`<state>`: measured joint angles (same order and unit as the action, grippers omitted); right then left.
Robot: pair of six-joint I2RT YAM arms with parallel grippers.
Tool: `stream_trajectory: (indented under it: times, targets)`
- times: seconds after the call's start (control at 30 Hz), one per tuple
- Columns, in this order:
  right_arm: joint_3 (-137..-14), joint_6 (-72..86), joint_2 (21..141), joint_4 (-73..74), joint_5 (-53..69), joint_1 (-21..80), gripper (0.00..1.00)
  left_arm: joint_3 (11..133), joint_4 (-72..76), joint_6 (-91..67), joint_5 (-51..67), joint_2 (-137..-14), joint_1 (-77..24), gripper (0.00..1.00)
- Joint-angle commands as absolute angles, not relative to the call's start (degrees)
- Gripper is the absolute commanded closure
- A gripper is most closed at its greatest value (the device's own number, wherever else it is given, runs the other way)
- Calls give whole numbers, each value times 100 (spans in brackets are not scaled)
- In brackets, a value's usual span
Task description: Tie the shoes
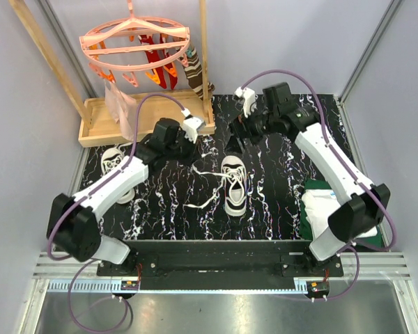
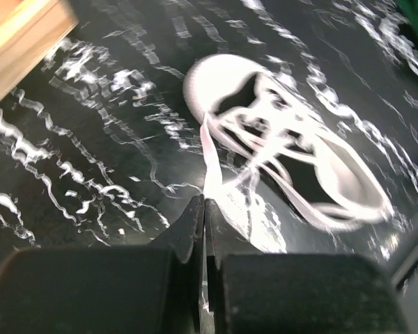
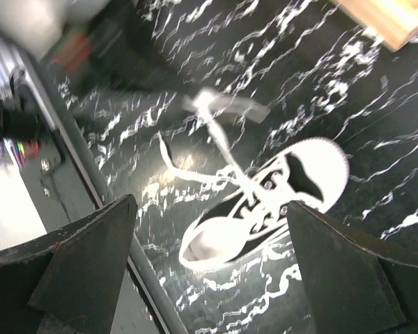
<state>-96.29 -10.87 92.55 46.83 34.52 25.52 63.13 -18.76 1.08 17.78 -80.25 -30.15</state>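
One black shoe [image 1: 234, 184] with a white toe cap lies mid-mat, toe toward the back, its white laces [image 1: 207, 182] loose and spread to its left. The second shoe [image 1: 113, 161] sits at the mat's left edge, partly under the left arm. My left gripper [image 1: 195, 147] hovers just behind and left of the middle shoe [image 2: 292, 153]. It [image 2: 205, 202] is shut, with a lace [image 2: 207, 156] running from the shoe straight into its tips. My right gripper [image 1: 238, 139] hangs behind the shoe [image 3: 223, 240]. Its jaws [image 3: 210, 205] stand wide open with nothing between them.
A wooden tray [image 1: 146, 120] lies at the back left under a pink clip hanger [image 1: 136, 42] and a hanging striped sock [image 1: 195, 66]. A wooden post [image 1: 205, 62] rises beside it. A folded white-and-green cloth [image 1: 326, 207] lies by the right arm's base.
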Motion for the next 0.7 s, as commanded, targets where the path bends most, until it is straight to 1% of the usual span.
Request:
stream_trajectory:
  times: [0.0,0.17,0.23,0.27,0.3,0.4,0.43,0.53,0.57,0.67]
  targets:
    - [-8992,-1643,8816,5124,3444,2619,2,6513,-1363,-949,1222,-8602,-2646,100]
    - [-8518,-1880,8605,4993,3648,2803,1,6811,-1257,-1371,1248,-9219,-2426,100]
    - [-8429,-1951,8639,4835,3464,3013,3,6873,-1248,-1467,1239,-9413,-2435,100]
    - [-8324,-1951,8718,4756,3350,3337,4,6908,-1257,-1511,1248,-9474,-2435,100]
    - [-8271,-1951,8762,4677,3053,3496,7,6917,-1248,-1555,1274,-9570,-2435,100]
    - [-8034,-2074,9026,4343,2761,4129,13,6935,-1283,-1634,1283,-9729,-2426,100]
    - [-7894,-2074,9087,4089,2725,4218,20,6935,-1309,-1643,1283,-9773,-2417,100]
    - [-7752,-2153,9351,3641,2593,4604,28,6935,-1345,-1670,1274,-9879,-2391,100]
    - [-7752,-2197,9491,3543,2471,4823,34,6935,-1345,-1679,1266,-9905,-2382,100]
    - [-7761,-2381,9816,3165,2173,5123,39,6970,-1353,-1714,1309,-10054,-2338,100]
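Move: The loose lace lying on the table to the left of the shoe is about 11 cm to the right hand's left, 5 cm back and 25 cm below. The shoe is almost under that hand, some 2 cm farther out and 23 cm down, and the lace stretched to the left gripper is 8 cm left, 1 cm ahead and 16 cm lower. The left hand, pinching that lace, has the shoe roughly 14 cm to its right, 2 cm ahead and 15 cm below, and the loose lace 5 cm back, 4 cm right and 18 cm down. The loose lace is approached by the empty right hand, which sinks about 13 cm and draws back nearly as far, swinging left in the second half towards the shoe's left heel side while turning counter-clockwise and partly closing its wide-open fingers. The other lace stays pinched in the shut left fingers as that hand goes down some 10 cm and forward, tipping down and turning counter-clockwise. ##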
